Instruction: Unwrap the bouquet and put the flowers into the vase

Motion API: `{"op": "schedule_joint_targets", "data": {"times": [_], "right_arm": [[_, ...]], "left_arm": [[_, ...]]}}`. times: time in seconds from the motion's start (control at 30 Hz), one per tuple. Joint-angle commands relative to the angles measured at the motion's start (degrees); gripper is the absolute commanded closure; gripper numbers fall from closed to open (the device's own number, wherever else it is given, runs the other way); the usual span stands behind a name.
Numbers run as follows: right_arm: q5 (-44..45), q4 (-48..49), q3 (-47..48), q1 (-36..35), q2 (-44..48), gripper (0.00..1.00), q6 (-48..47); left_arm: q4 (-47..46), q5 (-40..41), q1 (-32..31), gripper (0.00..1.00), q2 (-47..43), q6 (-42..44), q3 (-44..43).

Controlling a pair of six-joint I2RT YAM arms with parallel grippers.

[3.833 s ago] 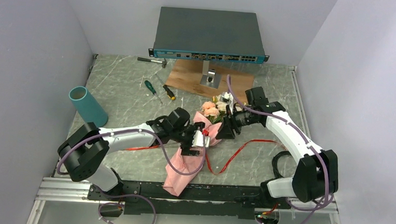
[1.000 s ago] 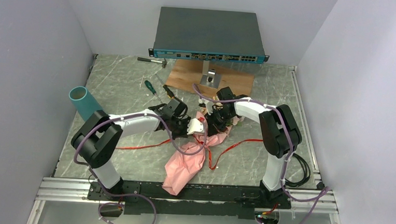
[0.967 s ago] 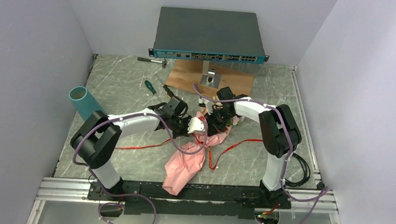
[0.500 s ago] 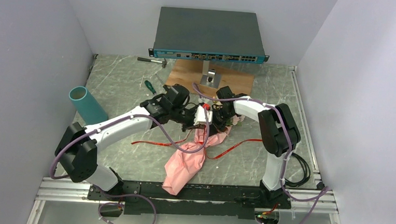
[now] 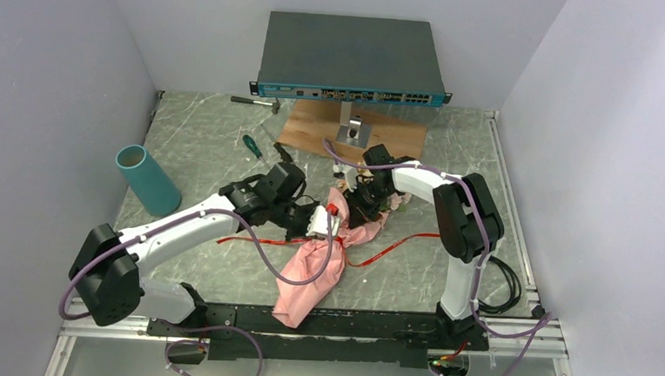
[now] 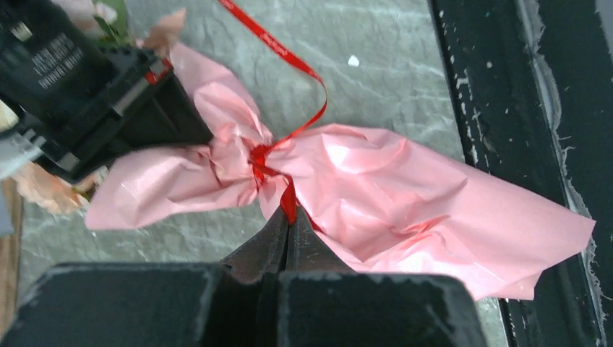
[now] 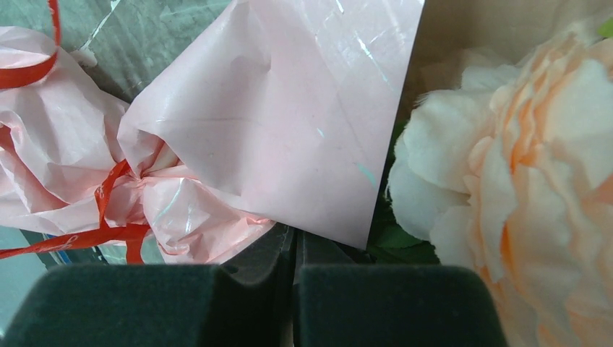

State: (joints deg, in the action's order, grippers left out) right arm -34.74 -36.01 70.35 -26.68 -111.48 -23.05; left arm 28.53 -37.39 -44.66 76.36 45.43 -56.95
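Note:
The bouquet lies mid-table, its crinkled pink paper (image 5: 313, 272) (image 6: 376, 189) still cinched by a red ribbon knot (image 6: 258, 155). My left gripper (image 5: 321, 227) (image 6: 289, 217) is shut on a ribbon end just below that knot. My right gripper (image 5: 361, 209) (image 7: 293, 238) is shut on the pink paper (image 7: 289, 123) at the bloom end. A peach and cream flower (image 7: 520, 166) fills its view on the right, and the flowers (image 5: 388, 202) peek out beside it. Loose ribbon (image 5: 395, 242) trails over the table. The teal vase (image 5: 146, 179) stands far left.
A network switch (image 5: 352, 58) sits at the back with a wooden board (image 5: 397, 138) and a metal stand (image 5: 350, 133) before it. A hammer (image 5: 256, 102) and screwdrivers (image 5: 253, 146) lie back left. A black cable (image 5: 502, 281) coils near the right arm's base.
My left gripper has risen a little with the ribbon end pinched, and the loose ribbon on the table has shifted. The right arm has come down to the bouquet.

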Motion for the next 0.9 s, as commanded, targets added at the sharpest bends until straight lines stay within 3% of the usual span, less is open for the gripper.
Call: {"op": "schedule_joint_targets", "data": {"times": [0.0, 0.17, 0.27, 0.33, 0.5, 0.6, 0.7, 0.87], "right_arm": [[8.6, 2.4, -1.6, -0.3, -4.6, 1.0, -2.9], [8.2, 2.5, -2.0, -0.3, -4.4, 1.0, -2.7], [8.3, 2.5, -2.0, -0.3, -4.3, 1.0, -2.9], [8.2, 2.5, -2.1, -0.3, -4.2, 1.0, -2.9], [8.3, 2.6, -2.2, -0.3, -4.1, 1.0, -2.7], [8.2, 2.6, -2.1, -0.3, -4.3, 1.0, -2.6], [8.2, 2.7, -2.1, -0.3, -4.3, 1.0, -2.6], [8.2, 2.4, -1.9, -0.3, -4.6, 1.0, -2.7]], "left_arm": [[-0.7, 5.7, 2.4, 1.0, 1.1, -4.5, 1.4], [-9.1, 13.8, 10.2, 1.0, 6.3, -16.2, 0.9], [-10.6, 16.9, 11.2, 0.67, 8.6, -18.2, -0.8], [-12.0, 15.4, 11.0, 0.58, 7.8, -16.9, -0.5], [-21.3, 13.7, 5.2, 0.52, 0.9, -8.7, 5.8], [-20.4, 15.7, 0.1, 0.5, 3.0, -7.6, 4.9], [-21.6, 20.0, -3.4, 0.38, 6.8, -9.2, 3.3], [-24.7, 24.7, -7.0, 0.36, 12.1, -9.3, 1.8]]}}
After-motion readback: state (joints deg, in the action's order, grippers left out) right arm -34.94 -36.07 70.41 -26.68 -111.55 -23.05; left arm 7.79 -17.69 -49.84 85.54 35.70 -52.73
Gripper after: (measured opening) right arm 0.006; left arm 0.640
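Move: The ribbon is already pinched in the left fingers and held up from its knot on the pink wrapper. That knot lies about 3 cm ahead of the left hand, 6 cm to its right and 10 cm below. From the left hand, the wrapper's tail is some 8 cm back, 2 cm left and 13 cm down; the flower heads are about 14 cm ahead, 13 cm right and 11 cm down. From the right hand, the knot is roughly 5 cm back, 3 cm left and 1 cm up. The ribbon, still pinched, is swung by the left hand about 10 cm forward, with some left and down, as the wrist turns some 30 degrees counter-clockwise. There the fingers open and let it go; the open hand rises slightly and comes back and right, half undoing the turn, then sinks towards the knot. The right hand keeps still, fingers shut at the wrapper. ##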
